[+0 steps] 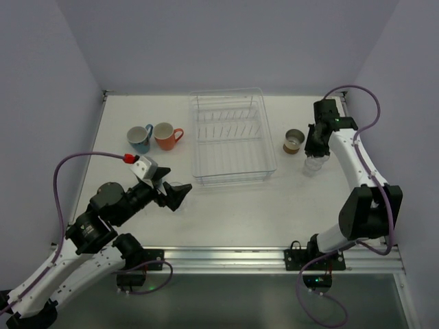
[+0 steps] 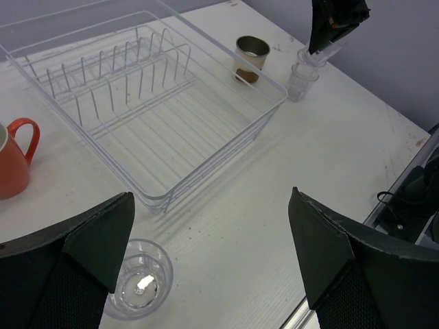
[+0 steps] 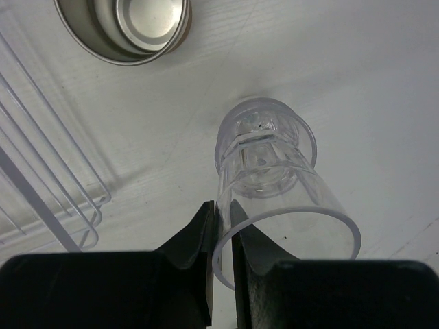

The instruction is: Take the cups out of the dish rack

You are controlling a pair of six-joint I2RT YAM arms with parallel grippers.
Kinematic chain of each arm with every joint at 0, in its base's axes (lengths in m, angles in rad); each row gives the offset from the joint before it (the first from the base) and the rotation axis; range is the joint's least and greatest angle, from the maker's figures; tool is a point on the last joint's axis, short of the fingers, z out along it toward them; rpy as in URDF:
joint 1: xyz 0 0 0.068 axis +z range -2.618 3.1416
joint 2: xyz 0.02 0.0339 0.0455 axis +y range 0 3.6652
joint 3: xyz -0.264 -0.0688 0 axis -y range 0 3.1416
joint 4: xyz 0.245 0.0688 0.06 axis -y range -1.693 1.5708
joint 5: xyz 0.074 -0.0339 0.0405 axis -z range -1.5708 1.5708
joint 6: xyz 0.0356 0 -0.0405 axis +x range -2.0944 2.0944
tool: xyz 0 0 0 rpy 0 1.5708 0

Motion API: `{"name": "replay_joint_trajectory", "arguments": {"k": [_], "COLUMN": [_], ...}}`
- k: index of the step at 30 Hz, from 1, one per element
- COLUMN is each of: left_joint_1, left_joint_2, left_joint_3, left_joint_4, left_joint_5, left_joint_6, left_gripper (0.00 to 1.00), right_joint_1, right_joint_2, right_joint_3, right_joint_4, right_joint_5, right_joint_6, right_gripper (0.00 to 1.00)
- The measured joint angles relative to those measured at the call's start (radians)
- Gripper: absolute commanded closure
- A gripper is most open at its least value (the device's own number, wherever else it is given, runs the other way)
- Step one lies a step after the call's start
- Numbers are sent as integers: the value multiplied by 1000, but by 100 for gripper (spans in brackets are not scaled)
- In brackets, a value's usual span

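The dish rack [image 1: 233, 178] [image 2: 269, 88] stands in the middle of the table with no cups in it. My right gripper [image 1: 315, 152] [image 3: 223, 214] is shut on the rim of a tilted clear tumbler [image 3: 278, 199]. That tumbler's base rests in the mouth of another clear tumbler [image 3: 306, 131] [image 1: 313, 166] standing right of the rack. A brown cup [image 1: 293, 142] [image 2: 250, 58] [image 3: 130, 27] stands beside them. Left of the rack are a blue mug [image 1: 140, 138] and an orange mug [image 1: 165, 136] [image 2: 14, 164]. My left gripper [image 1: 175, 190] [image 2: 211, 205] is open, with a clear tumbler [image 2: 137, 286] upright on the table by its left finger.
The table's near edge with a metal rail [image 1: 226, 257] runs below the left gripper. Purple walls close in the back and both sides. A corner of the rack [image 3: 41, 157] lies left of the right gripper.
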Motion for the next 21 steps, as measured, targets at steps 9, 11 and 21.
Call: {"name": "replay_joint_trajectory", "arguments": {"k": [9, 11, 21], "left_joint_1": [0, 0, 2], "left_joint_2": [-1, 0, 9], "left_joint_3": [-2, -2, -2], "left_joint_4": [0, 0, 0], "left_joint_5": [-10, -10, -21], "left_joint_6": [0, 0, 0], "left_gripper": [0, 0, 0], "right_joint_1": [0, 0, -1], "right_joint_2": [31, 33, 27], "right_joint_3": [2, 3, 39], "right_joint_4": [-1, -1, 3], "right_joint_5": [3, 5, 28], "right_joint_6": [-4, -6, -11], "right_gripper": [81, 63, 31]}}
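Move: The right hand still pinches one wall of a clear glass whose foot is already in the mouth of a second clear glass; that lower glass stands about 10 cm below this hand, some 2 cm ahead and 2 cm to its right. The steel cup is about 11 cm ahead and 6 cm left, and the dish rack's near right corner roughly 12 cm left and 2 cm back. From the left hand, the lower glass lies some 18 cm ahead and 50 cm right, well below. Down first, by about 1 cm, the right hand lowers the pinched glass into the lower one, pauses, then spreads its almost shut fingers to roughly two thirds open, letting go of the wall. As they part, it starts to lift, rising about 1.5 cm and easing some 1 cm forward, its fingers still pointing steeply down. ##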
